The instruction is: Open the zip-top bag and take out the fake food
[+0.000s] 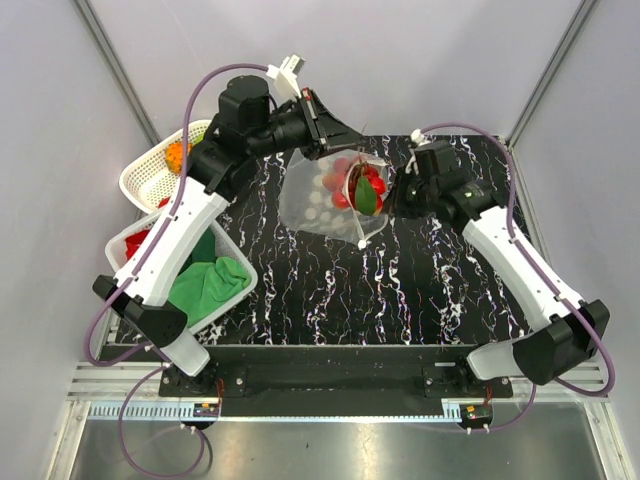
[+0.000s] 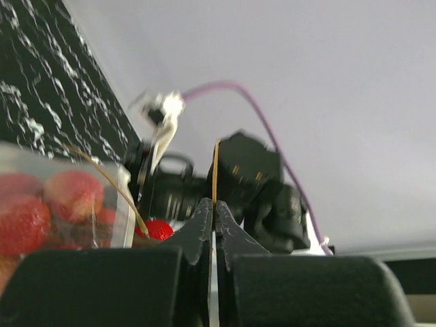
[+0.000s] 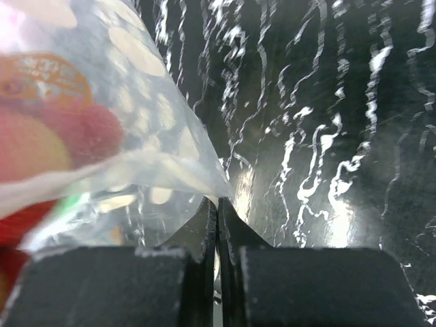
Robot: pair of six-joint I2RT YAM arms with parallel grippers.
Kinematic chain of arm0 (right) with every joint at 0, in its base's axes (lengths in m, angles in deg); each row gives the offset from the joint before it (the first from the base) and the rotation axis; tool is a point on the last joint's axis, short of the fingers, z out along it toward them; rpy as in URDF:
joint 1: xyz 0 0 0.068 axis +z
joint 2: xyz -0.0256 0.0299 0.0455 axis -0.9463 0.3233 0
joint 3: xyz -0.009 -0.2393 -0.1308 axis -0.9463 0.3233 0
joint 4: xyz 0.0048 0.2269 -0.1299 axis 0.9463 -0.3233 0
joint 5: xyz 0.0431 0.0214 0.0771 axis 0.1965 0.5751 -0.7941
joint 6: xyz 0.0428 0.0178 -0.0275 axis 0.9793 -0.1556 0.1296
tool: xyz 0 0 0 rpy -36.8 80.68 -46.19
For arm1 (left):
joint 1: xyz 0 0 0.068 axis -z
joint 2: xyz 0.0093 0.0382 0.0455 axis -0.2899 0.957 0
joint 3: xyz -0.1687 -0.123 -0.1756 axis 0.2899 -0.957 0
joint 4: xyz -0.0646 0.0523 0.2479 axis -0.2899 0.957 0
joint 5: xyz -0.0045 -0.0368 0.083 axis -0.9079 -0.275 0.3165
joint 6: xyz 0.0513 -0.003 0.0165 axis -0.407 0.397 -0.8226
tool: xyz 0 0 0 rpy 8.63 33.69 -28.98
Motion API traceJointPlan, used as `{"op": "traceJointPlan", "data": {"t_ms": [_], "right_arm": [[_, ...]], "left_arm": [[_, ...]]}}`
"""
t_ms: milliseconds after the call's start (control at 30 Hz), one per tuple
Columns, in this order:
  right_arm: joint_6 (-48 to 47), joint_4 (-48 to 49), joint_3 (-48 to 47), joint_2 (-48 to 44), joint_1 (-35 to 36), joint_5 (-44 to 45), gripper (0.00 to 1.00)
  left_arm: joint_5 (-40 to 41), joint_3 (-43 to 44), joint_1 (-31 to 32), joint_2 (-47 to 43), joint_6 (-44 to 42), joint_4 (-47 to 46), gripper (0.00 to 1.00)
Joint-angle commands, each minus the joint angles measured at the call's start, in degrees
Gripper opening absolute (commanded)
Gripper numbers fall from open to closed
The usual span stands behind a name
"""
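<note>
The zip-top bag, clear with white dots, hangs from my right gripper above the black mat. My left gripper is shut on a thin stem of the fake food, which shows between the fingertips in the left wrist view. My right gripper is shut on the bag, pinching a fold of the plastic. The fake food lies inside: red pieces and one green piece. Through the plastic, red fruit and a red-and-yellow piece can be seen.
Two white perforated baskets stand at the left. The far one holds an orange piece. The near one holds a green cloth and a red cloth. The marbled mat lies under the bag.
</note>
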Motion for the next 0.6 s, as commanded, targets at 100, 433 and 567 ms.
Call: {"op": "traceJointPlan", "data": {"t_ms": [100,433,567], "right_arm": [[2.7,-0.57,-8.32,2.84,-2.79,-3.6,0.0],[2.26,-3.29,-9.12,5.22,-2.97,-3.7,0.0],[1.83,-3.81,-7.37,5.57,-3.05,-1.68,0.0]], "left_arm": [[-8.86,-3.99,2.05,-1.37,1.57,-5.5,0.0],[-13.7,-0.22,6.19,2.15,1.39,-7.52,0.0],[-16.34,1.72,6.1,1.89,3.5,-16.65,0.0]]}}
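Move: The left hand, closed on a thin stalk, is high above the red fake fruit in the bag's mouth, which lies some 20 cm below it, about 5 cm ahead and 2 cm to its right. The green leaf hangs on the bunch's near side, 3 cm ahead, 3 cm right and 21 cm down. The rim corner pinched by the right hand is 8 cm right, 2 cm ahead and 23 cm down. From the right hand the red fruit is about 6 cm left and 3 cm ahead, roughly level. Still pinching the stalk, the left hand draws about 5 cm back and 5 cm to the right, over towards the side where the right gripper holds the bag, sinking 3 to 4 cm early on and swinging some 15 degrees clockwise. The right hand keeps its shut grip on the bag's rim and jerks about 2 cm forward and 3 cm up, then sinks back most of that height. ##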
